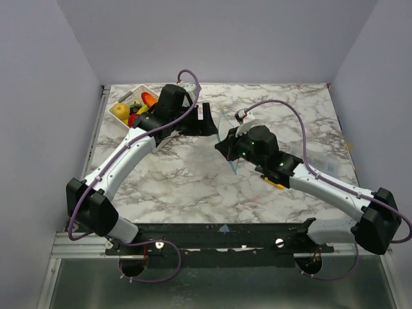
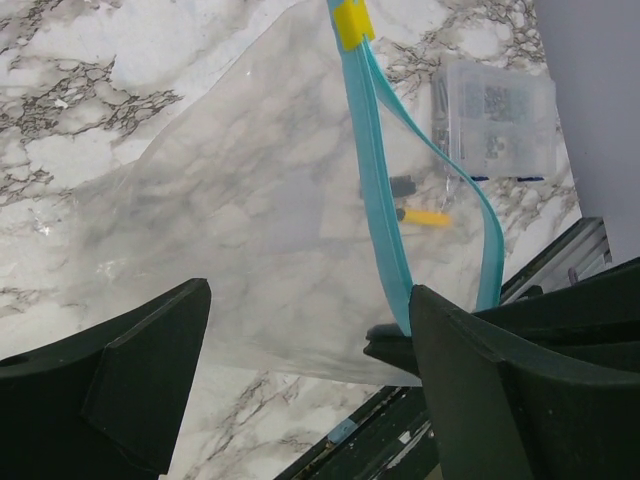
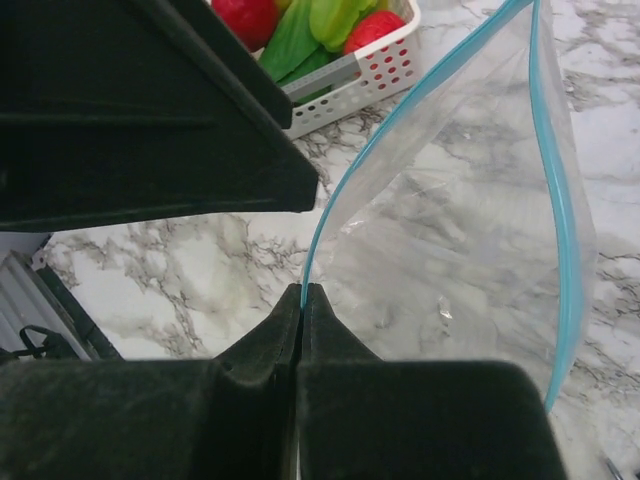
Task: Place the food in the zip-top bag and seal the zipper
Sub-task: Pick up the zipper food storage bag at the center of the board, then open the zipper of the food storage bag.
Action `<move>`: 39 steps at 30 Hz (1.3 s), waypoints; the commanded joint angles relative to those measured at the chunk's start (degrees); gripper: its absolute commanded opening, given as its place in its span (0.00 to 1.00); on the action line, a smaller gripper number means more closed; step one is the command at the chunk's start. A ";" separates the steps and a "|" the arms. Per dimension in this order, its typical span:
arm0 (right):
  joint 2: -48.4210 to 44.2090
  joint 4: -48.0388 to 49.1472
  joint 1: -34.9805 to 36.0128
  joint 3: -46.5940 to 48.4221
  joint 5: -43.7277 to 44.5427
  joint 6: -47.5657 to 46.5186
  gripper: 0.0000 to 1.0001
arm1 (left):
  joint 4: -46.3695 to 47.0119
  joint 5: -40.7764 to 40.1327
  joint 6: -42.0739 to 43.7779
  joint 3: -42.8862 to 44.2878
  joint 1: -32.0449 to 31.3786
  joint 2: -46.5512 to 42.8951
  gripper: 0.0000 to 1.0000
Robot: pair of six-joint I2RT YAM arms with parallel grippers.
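The zip-top bag (image 2: pixel 230 210) hangs upright over the marble, its mouth slightly parted. Its teal zipper (image 2: pixel 385 230) carries a yellow slider (image 2: pixel 352 25). My right gripper (image 3: pixel 303 290) is shut on one lip of the zipper (image 3: pixel 330 210); the other lip (image 3: pixel 565 230) bows away. In the top view the right gripper (image 1: pixel 226 151) holds the bag (image 1: pixel 226 129) at mid-table. My left gripper (image 2: pixel 310 290) is open, fingers wide apart beside the bag, its right finger close to the teal strip. The food (image 1: pixel 135 109) lies in a white basket (image 3: pixel 350 75), red and green pieces (image 3: pixel 300 40) showing.
A smaller clear bag with a dark-blue edge (image 2: pixel 495 115) and a yellow-and-black pen (image 2: pixel 425 215) lie on the marble to the right of the hanging bag. The white basket (image 1: pixel 119 109) sits at the back left corner. The table's front rail (image 2: pixel 560 260) is near.
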 commanded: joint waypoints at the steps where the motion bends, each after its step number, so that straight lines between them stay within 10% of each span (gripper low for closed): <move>1: 1.87 3.78 2.95 0.60 0.74 -0.09 0.00 | 0.02 -0.14 -0.05 -0.10 -0.02 -1.76 0.83; 7: 3.43 4.55 5.23 2.59 1.90 0.52 0.00 | -0.33 -3.16 0.89 -1.30 -0.25 -2.65 0.77; 21: 7.22 -0.68 8.67 8.34 10.11 3.48 0.02 | -3.84 -5.26 4.64 0.26 -2.06 -1.30 0.17; 30: 1.20 -10.57 8.69 9.53 14.55 7.11 0.63 | -3.97 -6.07 5.23 0.30 -2.10 -1.95 0.00; 39: -4.01 -20.32 8.60 12.45 25.98 13.60 0.84 | -3.14 -3.84 4.43 -0.38 -2.06 -1.92 0.00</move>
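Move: The left hand, jaws wide, has the near-side rim of the zipper food storage bag about 4 cm to its right, 1 cm ahead and 2 cm below; the basket of food is roughly 23 cm left, 15 cm ahead and 20 cm down. The right hand already pinches that rim; the left jaws lie some 4 cm ahead, 4 cm left and 2 cm up. Near table level, the black bit strip is about 15 cm to its right, straight across, and the yellow screwdriver 18 cm right and 5 cm back. Leftward about 5 cm, and slightly back, the right hand carries the pinched rim into the waiting left jaws. The left fingers close on the blue strip between the slider and the right fingertips, sinking barely 1.5 cm; only then do the right fingers open wide, let go and back off some 5 cm right, rising 4 cm and turning clockwise. ##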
